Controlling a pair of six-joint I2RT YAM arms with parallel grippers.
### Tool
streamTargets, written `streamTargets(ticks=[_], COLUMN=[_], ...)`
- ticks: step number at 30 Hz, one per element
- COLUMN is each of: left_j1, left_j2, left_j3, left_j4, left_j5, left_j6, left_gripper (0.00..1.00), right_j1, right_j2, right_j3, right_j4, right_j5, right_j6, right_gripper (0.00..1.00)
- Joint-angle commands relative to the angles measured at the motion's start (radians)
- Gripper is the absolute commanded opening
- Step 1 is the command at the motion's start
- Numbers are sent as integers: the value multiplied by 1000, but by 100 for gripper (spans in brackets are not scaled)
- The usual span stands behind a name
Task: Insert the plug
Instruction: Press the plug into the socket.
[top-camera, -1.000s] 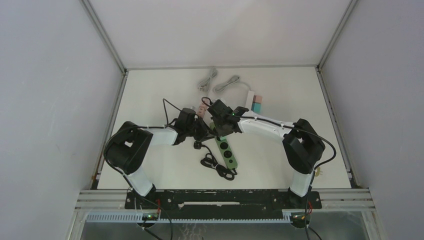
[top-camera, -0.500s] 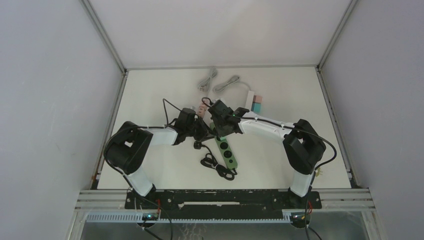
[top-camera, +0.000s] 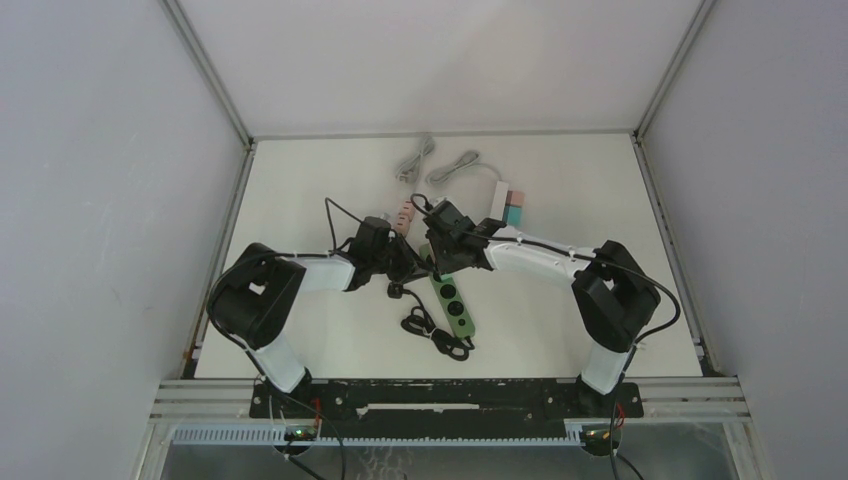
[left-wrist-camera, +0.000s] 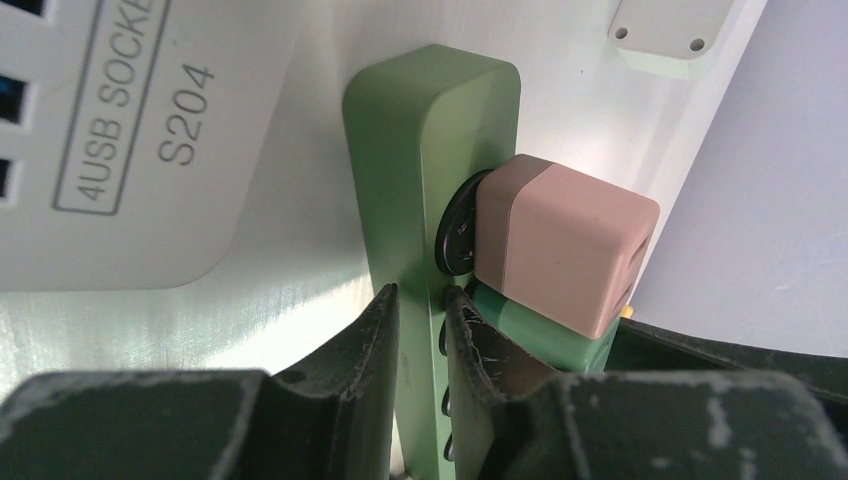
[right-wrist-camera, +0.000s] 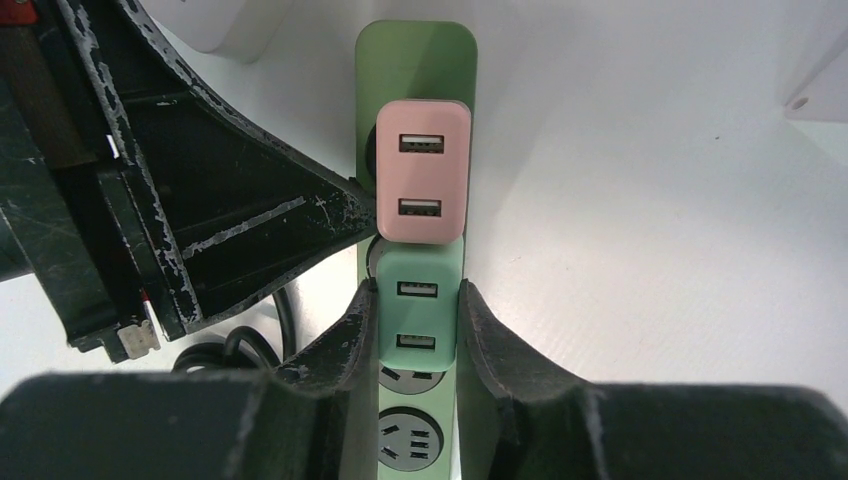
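Observation:
A green power strip (top-camera: 456, 302) lies mid-table. A pink plug (right-wrist-camera: 422, 170) sits in its end socket. Directly beside it is the green plug (right-wrist-camera: 418, 310), a two-port USB block over the neighbouring socket, with my right gripper (right-wrist-camera: 418, 300) shut on its sides. How deep it sits I cannot tell. My left gripper (left-wrist-camera: 420, 300) is shut on the strip's side wall (left-wrist-camera: 430, 130), just below the pink plug (left-wrist-camera: 560, 250) and green plug (left-wrist-camera: 530, 335). In the top view both grippers meet at the strip's far end, hiding the plugs.
Two empty sockets (right-wrist-camera: 410, 435) follow on the strip. Its black cable (top-camera: 435, 335) coils near the left of it. A white USB socket block (left-wrist-camera: 150, 150) lies close by. Grey cables (top-camera: 430, 160) and a white strip with coloured blocks (top-camera: 510, 205) lie at the back.
The right arm has shifted slightly, its elbow moving right and its wrist a little to the right. The left arm and the strip have stayed put.

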Motion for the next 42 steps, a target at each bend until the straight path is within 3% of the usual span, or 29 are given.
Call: streamTargets(ticks=[1, 11, 21, 27, 29, 35, 42], left_j1=[-6, -6, -6, -6, -6, -6, -7], left_j2=[-24, -46, -153, -250, -290, -415, -615], left_j3=[-27, -27, -31, -39, -42, -45, -37], left_j4=[-21, -24, -85, -154, -184, -279, -437], left_j5=[-6, -8, -52, -96, -122, -199, -324], left_j6=[4, -1, 33, 62, 78, 127, 226], left_gripper=[28, 28, 33, 38, 41, 51, 66], right_j1=[11, 35, 39, 39, 40, 43, 43], right_j2=[179, 209, 98, 44, 15, -114, -243], right_j3=[-151, -151, -87, 11, 40, 60, 50], right_j4=[-77, -88, -91, -125, -121, -73, -132], right_j5=[-68, -48, -20, 22, 27, 25, 87], right_j6=[19, 19, 29, 46, 56, 78, 84], right_gripper=[0, 0, 2, 46, 55, 71, 81])
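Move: The right fingers already grip the mint plug at its second socket of the green strip; that socket is straight below, about 3 cm down. The pink plug stands some 4 cm farther out and 1 cm left of the right hand, the next empty socket 3 cm nearer and 1 cm right, and the strip's black cord plug 9 cm left and 4 cm back. From the left hand the mint plug lies about 3 cm right, 1 cm back. The right fingers keep hold of the mint plug and press it down on its socket, almost without travel, then rise about a centimetre, spread wide, dip back and down some 2 cm, and lift clear to about 6 cm above the start. Meanwhile the left fingers come off the strip's left edge, opening as they rise roughly 10 cm and swing 5 cm left, fingertips tipping upward. ##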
